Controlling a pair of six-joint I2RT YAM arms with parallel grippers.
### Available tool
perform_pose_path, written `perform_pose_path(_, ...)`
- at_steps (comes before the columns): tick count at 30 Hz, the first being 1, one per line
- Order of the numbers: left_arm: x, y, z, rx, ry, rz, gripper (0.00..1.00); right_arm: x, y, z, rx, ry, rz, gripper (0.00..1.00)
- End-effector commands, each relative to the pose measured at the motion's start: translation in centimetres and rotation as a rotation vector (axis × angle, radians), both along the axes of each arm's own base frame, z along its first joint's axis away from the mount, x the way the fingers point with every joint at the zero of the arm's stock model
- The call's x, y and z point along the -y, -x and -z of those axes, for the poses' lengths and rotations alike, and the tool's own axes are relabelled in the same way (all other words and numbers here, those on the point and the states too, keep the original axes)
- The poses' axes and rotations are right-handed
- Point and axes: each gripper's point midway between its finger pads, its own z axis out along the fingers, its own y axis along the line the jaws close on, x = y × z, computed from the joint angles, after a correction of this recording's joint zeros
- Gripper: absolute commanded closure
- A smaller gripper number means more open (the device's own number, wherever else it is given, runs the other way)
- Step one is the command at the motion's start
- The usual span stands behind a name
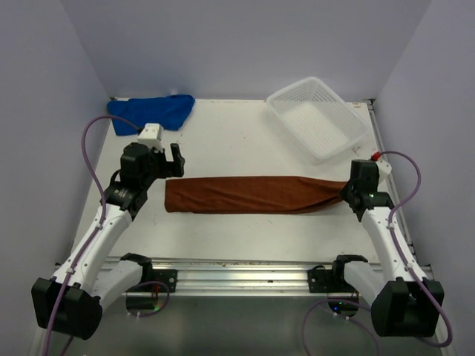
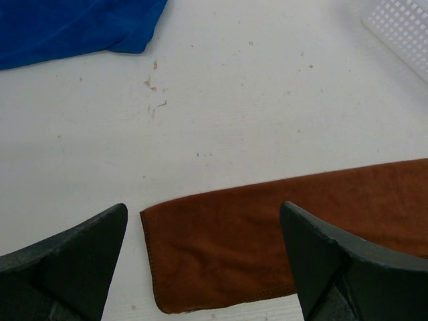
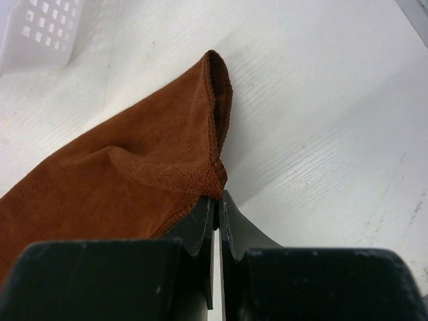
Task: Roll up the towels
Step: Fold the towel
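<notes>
The rust-brown towel (image 1: 252,194) lies folded into a long strip across the table's middle. My right gripper (image 1: 349,194) is shut on that strip's right end. In the right wrist view the fingertips (image 3: 219,195) pinch the hem, and the brown cloth (image 3: 120,180) bunches and rises just ahead of them. My left gripper (image 1: 177,161) stands open just above the strip's left end. In the left wrist view its fingers (image 2: 204,210) straddle the brown towel's corner (image 2: 267,234) without touching it. The blue towel (image 1: 152,111) lies crumpled at the far left corner, also seen at the top left of the left wrist view (image 2: 67,27).
A white mesh basket (image 1: 349,141) sits at the far right, turned at an angle. Its corner shows in the left wrist view (image 2: 401,27) and in the right wrist view (image 3: 37,33). Walls enclose the table on three sides. A metal rail (image 1: 237,263) runs along the near edge.
</notes>
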Motion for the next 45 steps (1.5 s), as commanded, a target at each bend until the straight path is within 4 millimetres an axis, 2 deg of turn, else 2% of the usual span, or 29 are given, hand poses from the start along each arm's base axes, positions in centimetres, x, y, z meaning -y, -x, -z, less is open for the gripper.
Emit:
perform_pose_path(1,1.0,-0.3,-0.6,0.033,0.038,0.032,0.0,-0.8,-1.2,-2.0,0.075,-0.031,-0.046,1.0)
perform_pose_path(8,1.5,-0.2,-0.8,0.041,0.042,0.049,0.0,-3.7,-4.5,-4.7,0.155,-0.107,-0.201,1.0)
perform_pose_path(9,1.5,-0.1,-0.8,0.041,0.042,0.049,0.0,-4.1,-5.2,-6.0,0.179,-0.103,-0.226,1.0)
perform_pose_path(14,1.5,0.0,-1.3,0.056,0.038,0.052,0.0,-7.8,-7.0,-9.0,0.218,-0.054,-0.34,1.0)
perform_pose_path(17,1.2,0.1,-1.6,0.064,0.022,0.035,0.0,-11.4,-8.1,-10.4,0.232,-0.039,-0.429,1.0)
perform_pose_path(18,1.2,0.1,-1.6,0.066,0.022,0.036,0.01,-13.1,-8.2,-10.0,0.215,-0.041,-0.47,1.0)
perform_pose_path(19,1.3,0.2,-1.6,0.066,0.022,0.04,0.0,-13.7,-8.5,-9.9,0.209,-0.033,-0.482,1.0)
perform_pose_path(20,1.4,0.2,-1.6,0.066,0.021,0.042,0.0,-14.5,-8.9,-10.7,0.231,-0.03,-0.497,1.0)
perform_pose_path(21,1.4,0.3,-1.7,0.071,0.022,0.042,0.0,-16.0,-9.1,-10.2,0.212,-0.026,-0.537,1.0)
perform_pose_path(22,1.5,0.3,-1.8,0.072,0.022,0.045,0.01,-16.6,-9.3,-10.4,0.213,-0.02,-0.552,1.0)
perform_pose_path(23,1.4,0.3,-1.8,0.072,0.022,0.044,0.0,-17.3,-9.7,-11.2,0.227,-0.016,-0.569,1.0)
perform_pose_path(24,1.5,0.4,-1.8,0.072,0.022,0.047,0.0,-18.7,-9.8,-10.7,0.209,-0.014,-0.602,1.0)
perform_pose_path(27,1.4,0.4,-1.9,0.075,0.019,0.04,0.01,-21.5,-10.3,-11.7,0.219,-0.012,-0.671,1.0)
perform_pose_path(28,1.4,0.4,-2.0,0.077,0.018,0.037,0.0,-22.3,-10.5,-11.0,0.192,-0.005,-0.692,1.0)
perform_pose_path(29,1.3,0.5,-2.0,0.077,0.017,0.033,0.0,-23.2,-10.8,-11.9,0.209,-0.003,-0.713,1.0)
perform_pose_path(33,1.0,0.5,-2.1,0.079,0.008,0.013,0.0,-27.2,-11.0,-11.9,0.189,0.012,-0.808,1.0)
perform_pose_path(39,-0.4,0.7,-2.7,0.084,-0.02,-0.062,0.0,-32.0,-11.4,-11.4,0.162,0.01,-0.913,1.0)
perform_pose_path(43,-0.1,0.7,-2.6,0.087,-0.018,-0.053,0.0,-34.9,-11.3,-11.0,0.142,-0.008,-0.986,1.0)
perform_pose_path(44,-0.1,0.7,-2.6,0.086,-0.02,-0.052,0.01,-35.5,-11.4,-11.7,0.155,-0.013,-1.0,1.0)
perform_pose_path(45,-0.1,0.7,-2.5,0.084,-0.02,-0.051,0.0,-36.3,-11.2,-11.0,0.136,-0.007,-1.023,1.0)
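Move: The brown towel lies as a long flat strip. Its left end, where the held right end is being taken, is some 60 cm to the right hand's left, about 6 cm ahead and 10 cm below. The basket stands roughly 38 cm ahead of the right hand and 4 cm to its left, and the blue towel some 44 cm ahead and 70 cm left. From the left hand, that left end is about 4 cm left, level fore and aft, and 19 cm below. The brown towel's right end, already off the table and still pinched in the shut right fingers, is first raised about 9 cm while going forward. It is then swept left over the strip towards its left end, some 35 cm left and 11 cm forward in all, as the wrist turns counter-clockwise about 55 degrees. ##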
